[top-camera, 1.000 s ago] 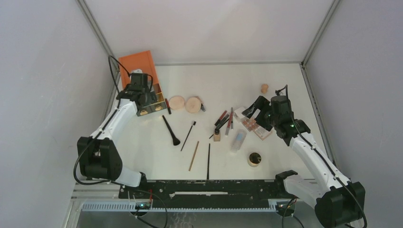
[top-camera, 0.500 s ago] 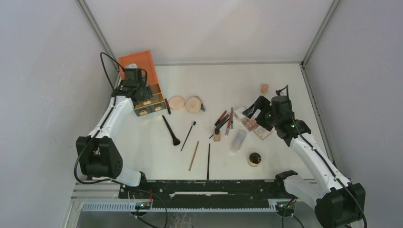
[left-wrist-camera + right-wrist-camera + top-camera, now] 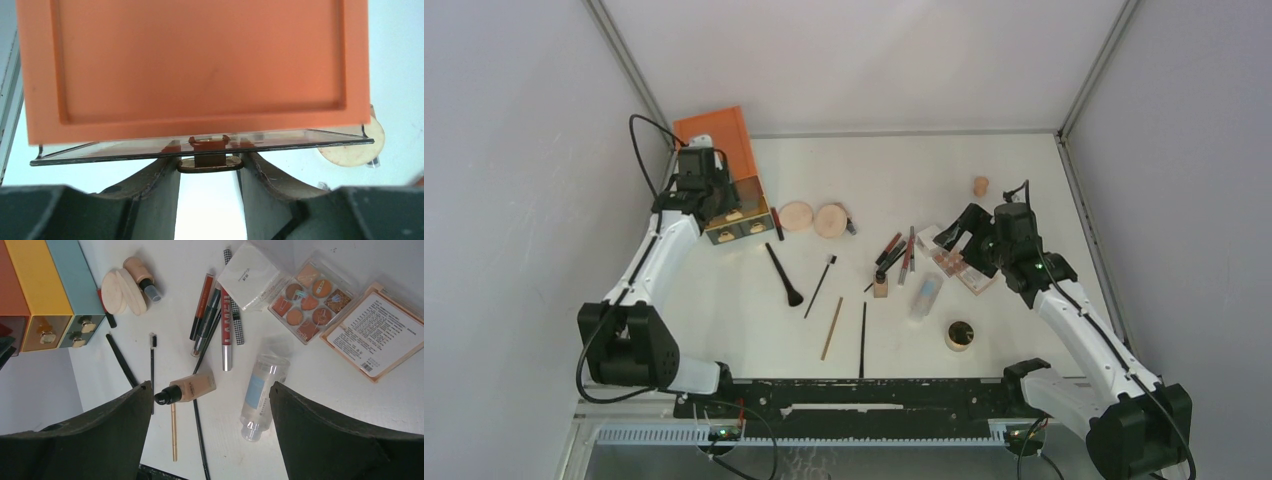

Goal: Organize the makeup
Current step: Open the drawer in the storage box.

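Observation:
The makeup lies scattered mid-table: a black brush (image 3: 784,275), two round tan compacts (image 3: 814,218), a wooden pencil (image 3: 832,328), a black pencil (image 3: 863,340), red pencils (image 3: 226,325), a reddish-pan palette (image 3: 310,302), a clear tube (image 3: 260,392) and a foundation bottle (image 3: 192,386). My left gripper (image 3: 210,172) is at the front of the orange drawer box (image 3: 724,135), its fingers pressed against both ends of a brass drawer handle (image 3: 210,164). Hovering above the palette, my right gripper (image 3: 210,390) is open and holds nothing.
The box shows orange, yellow and teal drawers (image 3: 50,285). A small jar (image 3: 960,335) sits at the near right and a tan stopper (image 3: 981,185) at the far right. A tan printed card (image 3: 377,332) lies beside the palette. Walls close in on both sides.
My left gripper has moved back along the box front to the orange drawer, and its jaws have narrowed onto the handle. The right arm has not moved.

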Controlling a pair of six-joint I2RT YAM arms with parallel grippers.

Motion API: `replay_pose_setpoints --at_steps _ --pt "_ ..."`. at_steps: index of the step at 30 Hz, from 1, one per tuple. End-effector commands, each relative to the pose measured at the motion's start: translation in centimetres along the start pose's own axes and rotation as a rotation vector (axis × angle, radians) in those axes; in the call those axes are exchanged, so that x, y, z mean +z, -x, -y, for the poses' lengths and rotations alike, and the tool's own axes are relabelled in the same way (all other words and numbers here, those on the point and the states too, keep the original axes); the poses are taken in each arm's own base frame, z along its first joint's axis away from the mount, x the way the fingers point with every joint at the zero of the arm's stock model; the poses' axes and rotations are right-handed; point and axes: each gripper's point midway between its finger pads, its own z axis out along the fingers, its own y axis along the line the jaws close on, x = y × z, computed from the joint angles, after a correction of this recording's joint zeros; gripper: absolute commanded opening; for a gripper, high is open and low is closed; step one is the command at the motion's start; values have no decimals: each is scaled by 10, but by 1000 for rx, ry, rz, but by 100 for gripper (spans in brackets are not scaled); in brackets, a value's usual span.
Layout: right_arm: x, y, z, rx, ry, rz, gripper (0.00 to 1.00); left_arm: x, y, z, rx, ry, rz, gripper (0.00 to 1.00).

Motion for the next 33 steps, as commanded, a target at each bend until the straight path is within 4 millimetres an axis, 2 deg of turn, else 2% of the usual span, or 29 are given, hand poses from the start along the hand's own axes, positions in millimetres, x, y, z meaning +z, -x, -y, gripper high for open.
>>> replay_pose_setpoints --at_steps 1,8,11,15,21,22,23,25,26,28,33 --pt "1 2 -7 -1 34 19 93 -35 17 24 25 -139 116 31" --pt "7 -3 -10 -13 39 1 92 -56 -25 13 17 -100 75 32" --pt "8 -5 -10 -13 42 -3 92 -59 -43 6 12 -85 39 32" --pt "9 -7 -9 -16 39 -8 92 -66 -63 7 4 -105 7 34" --pt "11 -6 -12 -14 53 -8 93 -79 -79 7 3 -119 -6 37" --pt "12 -7 -12 -14 54 -10 93 -81 -80 5 7 -117 -6 41" --pt "12 -7 -13 -14 56 -11 93 -82 -80 4 14 -115 -6 49" --pt "13 -8 -14 -15 59 -14 93 -87 -78 1 28 -100 -9 84" --pt "13 -7 -14 -16 61 -14 93 -90 -74 -1 32 -89 -7 94" --pt "12 -7 -15 -19 66 -11 93 -102 -63 -2 34 -88 13 100" --pt "7 -4 -17 -24 75 9 93 -149 -32 10 51 -167 73 100"
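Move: Between the left hand's half-open fingers is the handle of the storage box's top drawer, which stands only a crack open. The orange box's middle lies some 10 cm ahead, 2 cm left and 5 cm below this hand. The red lipstick is about 4 cm ahead, 7 cm right; the nearer round puff 5 cm ahead, 11 cm right, both roughly 14 cm lower. From the right hand the handle is about 11 cm ahead, 40 cm left and 3 cm higher. Drawing the top drawer out by its handle, the left hand keeps its pinch and pulls straight back, away from the box, with a slight drift to its right, for about 10 cm. The fingers then spread wide and let go of the handle, and the hand backs off roughly 2 cm more, its wrist hardly turning. ##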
